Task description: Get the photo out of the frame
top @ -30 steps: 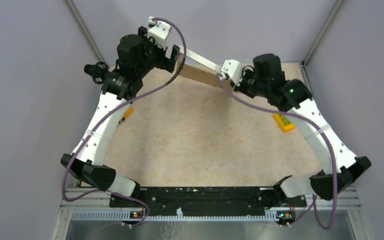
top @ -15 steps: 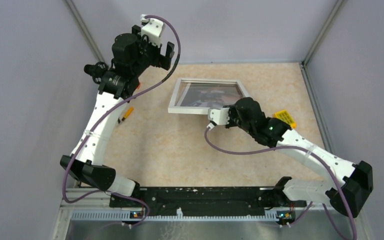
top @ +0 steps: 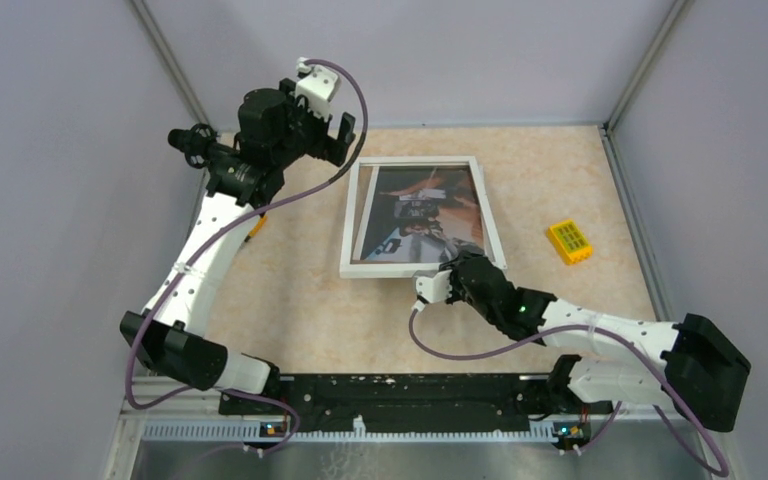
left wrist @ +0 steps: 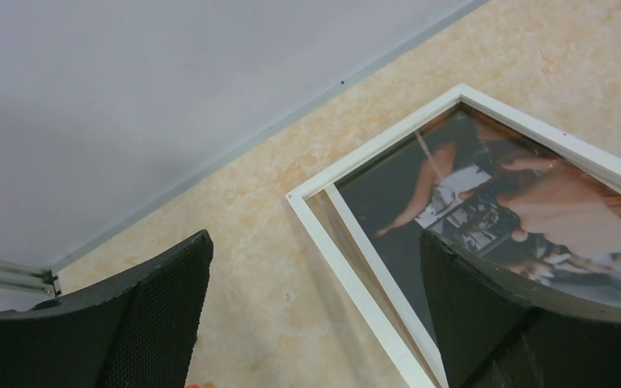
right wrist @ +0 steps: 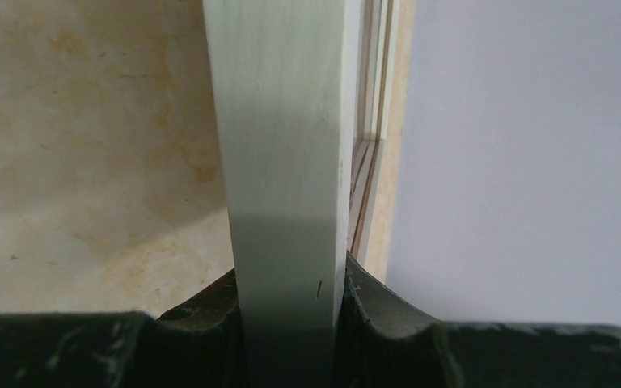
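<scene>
The frame, white-bordered, is face up but tilted over the middle of the table, its near edge held up off it. The photo, a dark collage, shows inside it. My right gripper is shut on the frame's near edge. In the right wrist view that pale edge runs between the two black fingers of the right gripper. My left gripper hangs open over the frame's far left corner, holding nothing. In the left wrist view the left gripper has wide-apart fingers, with the frame corner and photo below.
A small yellow block sits on the table right of the frame. A small orange object lies by the left arm. Grey walls with metal posts close in the table at the back and both sides.
The frame was held up at the back between both grippers. The left gripper let go and stayed back. The right arm swung the frame down toward me and is still lowering it face up.
</scene>
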Available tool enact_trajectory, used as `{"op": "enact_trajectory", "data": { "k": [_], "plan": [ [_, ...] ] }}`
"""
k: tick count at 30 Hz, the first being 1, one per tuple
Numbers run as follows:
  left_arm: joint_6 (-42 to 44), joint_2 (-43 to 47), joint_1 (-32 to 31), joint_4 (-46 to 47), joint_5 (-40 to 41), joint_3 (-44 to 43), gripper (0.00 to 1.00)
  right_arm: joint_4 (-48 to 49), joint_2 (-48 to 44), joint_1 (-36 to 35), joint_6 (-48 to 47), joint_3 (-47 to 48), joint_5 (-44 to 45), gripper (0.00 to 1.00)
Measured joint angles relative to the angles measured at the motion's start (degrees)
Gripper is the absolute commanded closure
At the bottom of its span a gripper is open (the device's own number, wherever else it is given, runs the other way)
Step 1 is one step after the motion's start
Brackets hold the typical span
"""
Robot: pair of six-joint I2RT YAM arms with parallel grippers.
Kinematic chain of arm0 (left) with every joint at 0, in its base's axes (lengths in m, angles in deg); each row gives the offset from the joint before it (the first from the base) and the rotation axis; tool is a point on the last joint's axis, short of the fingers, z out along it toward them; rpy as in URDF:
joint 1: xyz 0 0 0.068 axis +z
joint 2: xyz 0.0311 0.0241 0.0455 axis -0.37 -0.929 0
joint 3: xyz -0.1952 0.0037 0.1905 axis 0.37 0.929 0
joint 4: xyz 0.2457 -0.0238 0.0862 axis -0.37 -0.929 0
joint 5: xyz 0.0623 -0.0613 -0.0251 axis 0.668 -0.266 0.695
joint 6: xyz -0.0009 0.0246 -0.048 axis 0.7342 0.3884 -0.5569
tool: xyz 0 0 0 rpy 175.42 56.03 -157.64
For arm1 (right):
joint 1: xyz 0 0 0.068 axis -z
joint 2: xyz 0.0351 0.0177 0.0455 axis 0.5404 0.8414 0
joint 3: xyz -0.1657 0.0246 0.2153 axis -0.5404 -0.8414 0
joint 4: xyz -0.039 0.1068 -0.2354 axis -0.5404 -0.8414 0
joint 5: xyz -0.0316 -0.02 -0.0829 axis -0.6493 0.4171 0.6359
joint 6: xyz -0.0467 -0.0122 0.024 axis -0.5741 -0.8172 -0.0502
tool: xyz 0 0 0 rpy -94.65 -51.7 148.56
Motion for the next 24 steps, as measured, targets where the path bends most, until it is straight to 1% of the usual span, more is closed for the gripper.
{"op": "enact_trajectory", "data": {
  "k": [2,7,10,12,14,16,17,18,21,22,24],
  "plan": [
    [0.3,0.9,0.0,-0.1,-0.8,2.2,0.01,0.7,0.6,-0.3,1.0,-1.4,-0.5,0.99],
    [1.2,3.2,0.0,0.0,-2.1,7.5,0.01,-0.2,1.2,-0.8,4.0,-3.5,-3.0,0.94],
    [1.5,4.4,0.0,0.0,-2.6,10.4,0.01,-1.4,2.0,-1.1,6.0,-4.7,-4.9,0.85],
    [1.6,4.9,0.0,0.0,-2.9,12.1,0.01,-2.4,2.9,-1.5,7.3,-5.0,-5.9,0.72],
    [1.9,5.4,0.0,0.0,-3.2,13.6,0.01,-3.3,4.0,-2.0,8.7,-4.9,-7.1,0.52],
    [2.3,5.9,0.0,-0.1,-3.4,15.0,0.01,-5.0,4.9,-2.3,9.9,-4.9,-9.9,0.37],
    [2.5,6.0,0.0,-0.1,-3.5,15.6,0.01,-6.6,5.4,-2.7,10.8,-4.9,-11.6,0.27],
    [2.7,6.3,0.0,-0.1,-3.6,16.3,0.01,-8.4,6.0,-3.1,11.5,-4.9,-13.3,0.19],
    [3.9,7.0,0.0,-0.3,-4.4,18.1,0.01,-9.8,6.1,-3.4,12.8,-3.3,-15.3,0.05],
    [4.3,7.1,0.0,-0.6,-4.8,18.6,0.01,-10.4,6.2,-3.4,13.4,-2.8,-16.3,0.02],
    [5.3,7.2,0.0,-1.2,-5.4,19.1,0.01,-12.3,6.3,-3.5,14.6,-1.9,-17.8,0.01]
  ]
}}
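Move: The right hand holds the frame's near side up off the table; its landing place is about 11 cm below and some 6 cm back, straight in line. The photo's middle lies roughly 18 cm ahead, 8 cm to this hand's left and 6 cm lower; the yellow box stands about 13 cm ahead, 25 cm right, 11 cm below. For the empty left hand the photo is 3 cm ahead, 15 cm right and about 31 cm down. Down and back by about 10 cm and 8 cm, the right hand lowers the frame's near side to the table, tipping its fingers nearly 30 degrees downward, then opens wide and lets go of the white bar, staying around it. Meanwhile the left hand, open and empty, sinks some 10 cm and draws back a little towards the frame, tilting slightly down. ##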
